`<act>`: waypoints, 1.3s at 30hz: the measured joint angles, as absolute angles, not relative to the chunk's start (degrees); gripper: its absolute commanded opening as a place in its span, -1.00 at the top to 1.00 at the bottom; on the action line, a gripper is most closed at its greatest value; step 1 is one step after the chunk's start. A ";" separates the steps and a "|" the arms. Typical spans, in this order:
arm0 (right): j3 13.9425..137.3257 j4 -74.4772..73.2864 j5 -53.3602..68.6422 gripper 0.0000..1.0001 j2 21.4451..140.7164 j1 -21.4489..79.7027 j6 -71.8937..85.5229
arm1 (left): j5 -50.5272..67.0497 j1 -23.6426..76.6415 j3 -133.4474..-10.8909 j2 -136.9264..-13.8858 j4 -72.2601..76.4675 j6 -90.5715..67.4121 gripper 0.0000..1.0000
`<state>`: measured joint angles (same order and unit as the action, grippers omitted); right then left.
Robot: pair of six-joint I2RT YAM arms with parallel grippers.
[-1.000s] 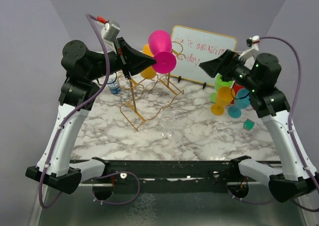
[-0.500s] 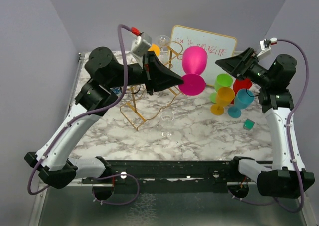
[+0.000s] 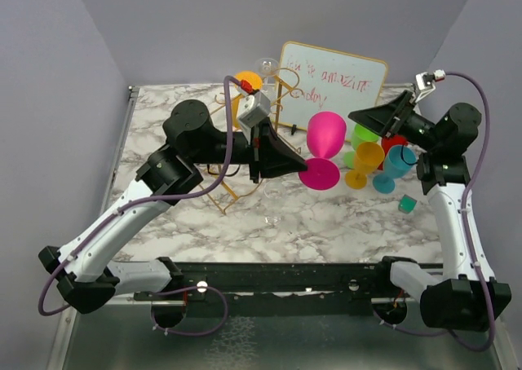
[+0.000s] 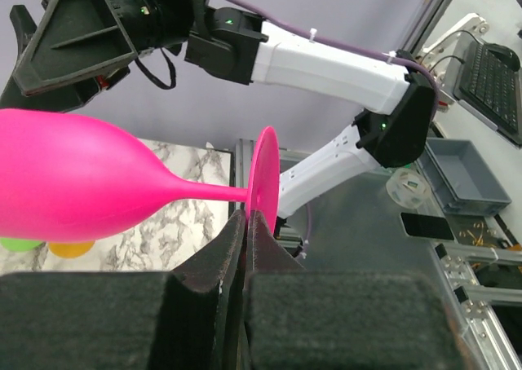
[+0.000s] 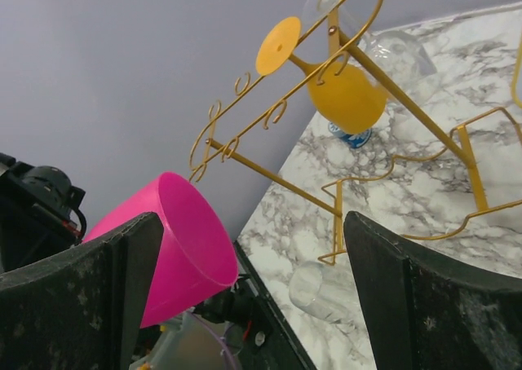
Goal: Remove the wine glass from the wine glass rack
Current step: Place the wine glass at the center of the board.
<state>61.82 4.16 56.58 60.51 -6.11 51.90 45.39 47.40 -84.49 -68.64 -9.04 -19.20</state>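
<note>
My left gripper (image 3: 300, 168) is shut on the flat foot of the pink wine glass (image 3: 325, 135). It holds the glass in the air, right of the gold wine glass rack (image 3: 220, 189) and clear of it. In the left wrist view the fingertips (image 4: 246, 217) pinch the foot's rim, and the pink wine glass (image 4: 73, 182) lies sideways with its bowl to the left. My right gripper (image 3: 359, 116) stands open, just right of the bowl and apart from it. From the right wrist the pink wine glass (image 5: 183, 240) shows at lower left, beside the right gripper (image 5: 253, 256).
An orange glass (image 5: 347, 93) and a clear glass (image 5: 391, 48) hang on the rack (image 5: 269, 170). Another clear glass (image 5: 322, 292) stands on the marble table (image 3: 351, 223). Behind stands a whiteboard (image 3: 334, 85). Green (image 3: 367, 132), yellow (image 3: 367, 160), red and teal (image 3: 397, 162) cups cluster at right, near a teal cube (image 3: 406, 204).
My left arm has carried the pink glass away from the rack, rightward and lower over the table. The right arm has moved only a little, still open.
</note>
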 measured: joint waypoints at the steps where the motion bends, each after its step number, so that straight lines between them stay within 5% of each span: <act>1: 60.84 6.81 57.93 -0.98 60.80 -6.11 53.58 | 45.39 47.40 -83.94 -68.12 -9.17 -19.09 1.00; 39: 46.61 77.78 75.77 -0.19 68.75 1.50 99.55 | 55.75 47.24 -76.69 -65.04 -6.31 -11.90 1.00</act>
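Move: The left hand holds the pink glass by its foot, with its bowl about 8 cm ahead and 4 cm right at hand height. From the right hand, that bowl lies some 9 cm left and 4 cm back, about level. Well below the right hand, an orange glass stands about 6 cm ahead and 4 cm right, and a clear glass roughly 18 cm left, straight abreast. Partly closing, the right hand swings 10 cm back-left towards the bowl, turning counter-clockwise; left eases back and down. ##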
